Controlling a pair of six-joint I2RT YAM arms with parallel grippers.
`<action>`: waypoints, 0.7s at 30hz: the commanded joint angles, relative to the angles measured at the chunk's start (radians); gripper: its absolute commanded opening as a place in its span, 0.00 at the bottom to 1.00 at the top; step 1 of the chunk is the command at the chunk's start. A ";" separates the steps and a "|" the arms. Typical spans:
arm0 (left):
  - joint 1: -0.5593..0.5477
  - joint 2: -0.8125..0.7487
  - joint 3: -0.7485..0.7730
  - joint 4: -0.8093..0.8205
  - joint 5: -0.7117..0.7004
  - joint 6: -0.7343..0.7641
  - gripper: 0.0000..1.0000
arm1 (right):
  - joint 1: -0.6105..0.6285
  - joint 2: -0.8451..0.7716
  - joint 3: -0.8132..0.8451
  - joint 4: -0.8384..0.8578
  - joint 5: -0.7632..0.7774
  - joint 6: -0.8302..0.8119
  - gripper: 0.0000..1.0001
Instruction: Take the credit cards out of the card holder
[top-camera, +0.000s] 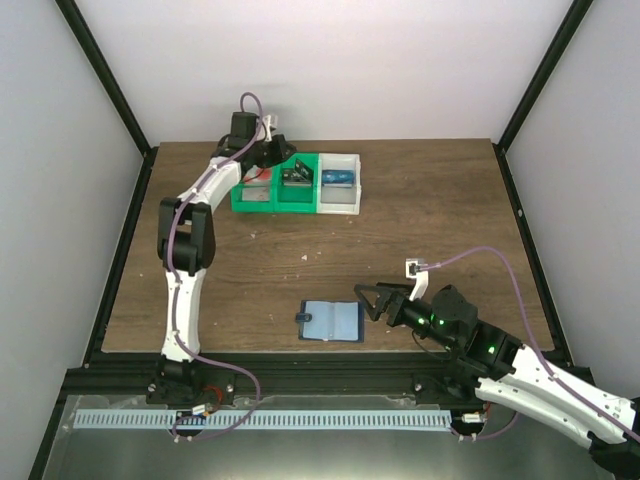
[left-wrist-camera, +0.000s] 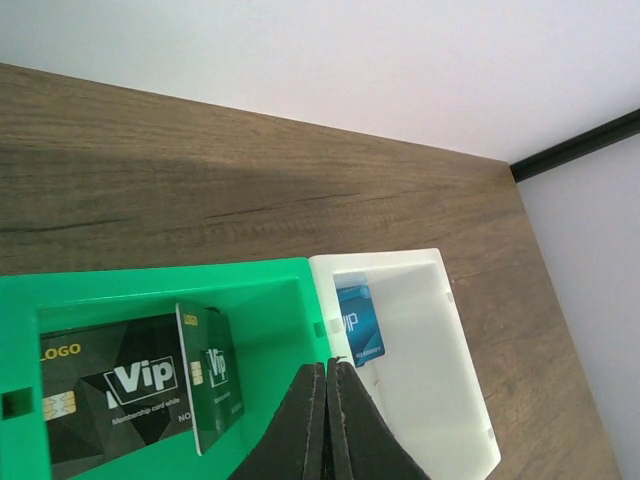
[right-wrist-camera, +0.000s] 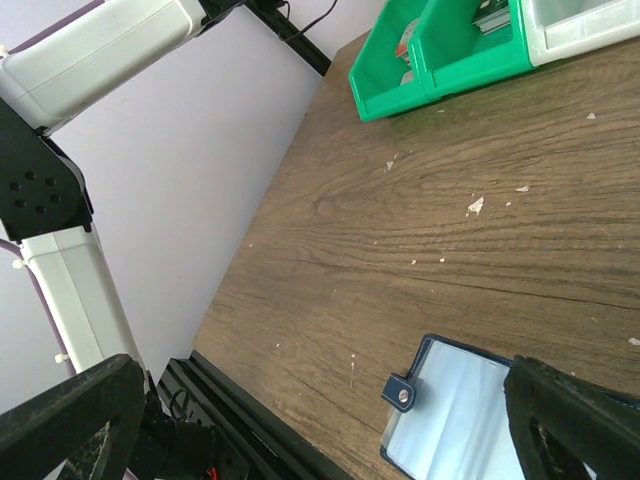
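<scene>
The card holder (top-camera: 332, 321) lies open and flat near the table's front edge, dark blue with pale blue inner pockets (right-wrist-camera: 460, 425) and a side tab (right-wrist-camera: 400, 394); no card shows in it. My right gripper (top-camera: 371, 300) is open just right of it, its fingers (right-wrist-camera: 70, 425) wide apart. A pale credit card with a red mark (top-camera: 257, 177) lies in the leftmost green bin. My left gripper (left-wrist-camera: 328, 366) is shut on nothing, hovering over the back edge of the middle green bin.
Three bins stand in a row at the back: two green (top-camera: 297, 190) and one white (top-camera: 340, 185). The middle green bin (left-wrist-camera: 270, 290) holds a black card (left-wrist-camera: 110, 395) and a green card (left-wrist-camera: 215, 375). The white bin (left-wrist-camera: 440, 390) holds a blue card (left-wrist-camera: 358, 320).
</scene>
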 joint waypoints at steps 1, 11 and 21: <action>-0.029 0.012 -0.009 -0.005 -0.056 0.059 0.00 | -0.001 -0.009 0.046 -0.025 0.024 -0.027 1.00; -0.054 0.047 0.027 -0.110 -0.256 0.180 0.00 | -0.001 -0.029 0.057 -0.057 0.038 -0.046 1.00; -0.056 0.086 0.066 -0.155 -0.307 0.236 0.00 | -0.001 -0.041 0.051 -0.062 0.059 -0.034 1.00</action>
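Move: The black Vip card leaning upright in the middle green bin is roughly 10 cm below the left hand, about 1 cm ahead and 2 cm to its right. The flat Vip card beside it lies about 13 cm below the hand, level with it fore and aft and some 1 cm left; the blue card in the white bin is about 13 cm right, level, 12 cm below. From the right hand the leaning card is about 45 cm ahead, 12 cm left and 15 cm lower. With its fingers kept shut, the left hand sinks about 6 cm towards the leaning Vip card in the middle green bin, first easing about a centimetre to the right and then swinging back left as it drops. On the way down the wrist tilts some 15 to 20 degrees so the closed fingertips point more steeply into the bin, coming close to the card's upper part, though no touch can be made out. ##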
